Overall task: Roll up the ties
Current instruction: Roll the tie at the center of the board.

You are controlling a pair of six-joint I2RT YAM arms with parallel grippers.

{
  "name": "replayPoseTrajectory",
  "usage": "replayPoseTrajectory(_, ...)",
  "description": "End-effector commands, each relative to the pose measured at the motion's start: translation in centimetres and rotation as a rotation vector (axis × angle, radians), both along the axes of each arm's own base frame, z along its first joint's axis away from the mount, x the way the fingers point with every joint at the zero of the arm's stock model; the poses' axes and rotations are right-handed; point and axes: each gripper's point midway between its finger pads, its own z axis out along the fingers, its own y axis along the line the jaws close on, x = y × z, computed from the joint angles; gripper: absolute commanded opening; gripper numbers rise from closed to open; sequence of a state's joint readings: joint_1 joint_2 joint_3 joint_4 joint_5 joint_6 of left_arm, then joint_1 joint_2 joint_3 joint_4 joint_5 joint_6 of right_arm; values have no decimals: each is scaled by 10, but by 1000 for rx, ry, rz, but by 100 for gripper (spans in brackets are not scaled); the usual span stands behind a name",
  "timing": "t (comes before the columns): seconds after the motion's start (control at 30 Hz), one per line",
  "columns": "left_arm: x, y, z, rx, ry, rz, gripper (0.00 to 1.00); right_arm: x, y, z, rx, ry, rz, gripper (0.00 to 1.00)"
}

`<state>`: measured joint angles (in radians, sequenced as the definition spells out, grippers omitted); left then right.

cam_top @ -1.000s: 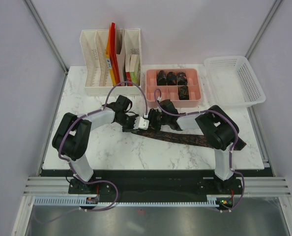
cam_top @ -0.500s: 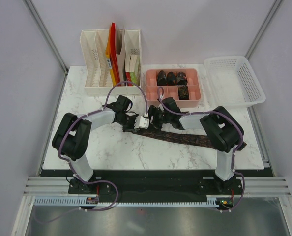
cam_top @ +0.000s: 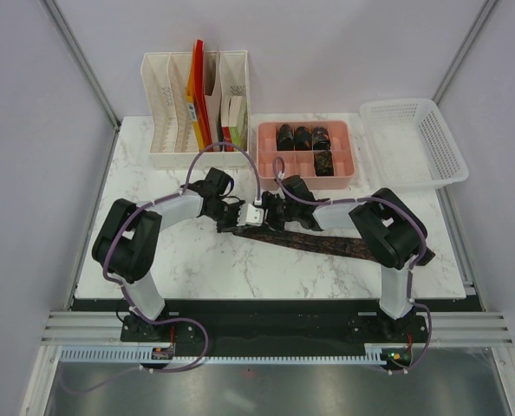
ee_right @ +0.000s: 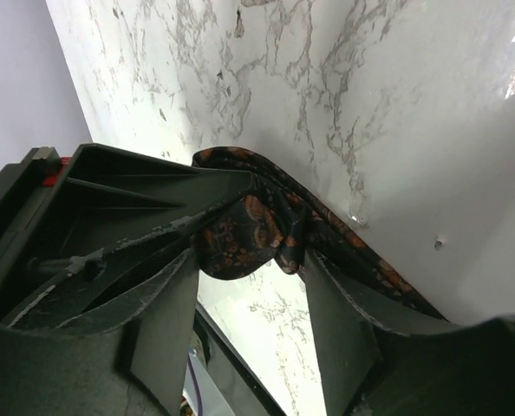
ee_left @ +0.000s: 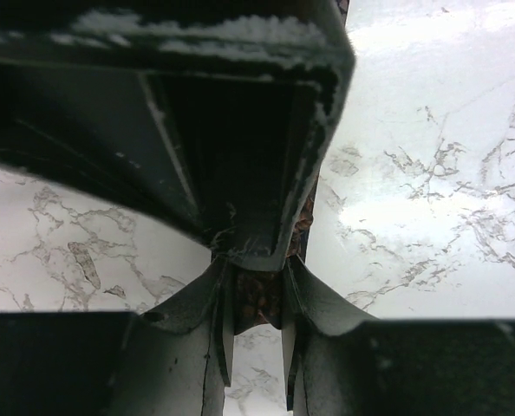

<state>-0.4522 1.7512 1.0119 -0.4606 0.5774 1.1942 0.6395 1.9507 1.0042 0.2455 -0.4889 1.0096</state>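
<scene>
A long dark patterned tie [cam_top: 327, 243] lies flat across the middle of the marble table [cam_top: 188, 269], running from centre to right. Its left end is bunched into a loose fold. My left gripper [cam_top: 238, 227] is shut on that end; in the left wrist view the narrow jaws [ee_left: 257, 277] pinch the fabric [ee_left: 256, 299]. My right gripper [cam_top: 262, 217] meets it from the right. Its wider-set fingertips [ee_right: 249, 260] are closing around the folded wad [ee_right: 240, 234] but do not hold it yet, and the left gripper's body [ee_right: 110, 217] presses against it. Several rolled ties [cam_top: 303, 137] sit in the pink tray [cam_top: 266, 160].
A white file organizer [cam_top: 197, 104] with folders stands at the back left. A white mesh basket [cam_top: 413, 143] sits at the back right, beside the pink tray. The table's front edge runs just ahead of the arm bases.
Both grippers stay at the tie's left end. The right gripper has edged slightly left, closer against the left gripper. The tie's long tail has not moved.
</scene>
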Motion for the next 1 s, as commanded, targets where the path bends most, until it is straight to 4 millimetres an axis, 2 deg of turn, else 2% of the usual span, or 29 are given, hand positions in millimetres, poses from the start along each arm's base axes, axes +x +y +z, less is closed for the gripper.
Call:
replayPoseTrajectory(0.0,-8,3,-7,28,46,38,27,5,4,-14,-33,-11,13,55)
replayPoseTrajectory(0.03,-12,5,-9,35,55,42,27,6,4,-17,-37,-12,16,46)
replayPoseTrajectory(0.1,-14,9,-9,46,54,50,27,7,5,-21,-39,-22,28,38)
replayPoseTrajectory(0.13,-18,11,-10,51,61,55,27,6,6,-21,-38,-23,33,29)
replayPoseTrajectory(0.3,-26,16,-5,52,74,85,30,5,4,-28,-59,-58,91,6)
replayPoseTrajectory(0.37,-26,16,-2,50,77,110,32,1,2,-29,-63,-64,113,0)
replayPoseTrajectory(0.5,-34,19,5,47,99,140,38,-8,-4,-33,-76,-56,155,0)
replayPoseTrajectory(0.63,-38,23,15,24,83,153,59,-12,-12,-38,-81,-39,176,0)
replayPoseTrajectory(0.73,-31,26,20,-2,73,171,69,-15,-16,-43,-87,-21,182,0)
replayPoseTrajectory(0.97,-12,16,26,-65,5,143,76,-16,-20,-53,-102,14,177,0)
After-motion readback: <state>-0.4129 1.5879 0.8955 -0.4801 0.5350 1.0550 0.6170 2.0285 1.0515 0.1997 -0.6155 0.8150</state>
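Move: The tie's bunched, rolled-up end lies between the facing grippers: pinched by the left fingers, its middle about 2 cm to that hand's right and 1 cm below; from the right hand, some 2 cm left and 2 cm down, between its open fingers. The tie's flat tail, by its middle, is about 22 cm to the right hand's right and 4 cm back; the pink divided box is roughly 19 cm ahead and 11 cm right. The bunched tie end is taken over by the right hand: its open fingers sink about 2 cm and shut on the fold, first shifting a little left, then back right, turning some 10 degrees counter-clockwise. Once they are shut, the left fingers open wide and let go, that hand backing off about 3 cm left, drawing back towards the base and rising slightly. ##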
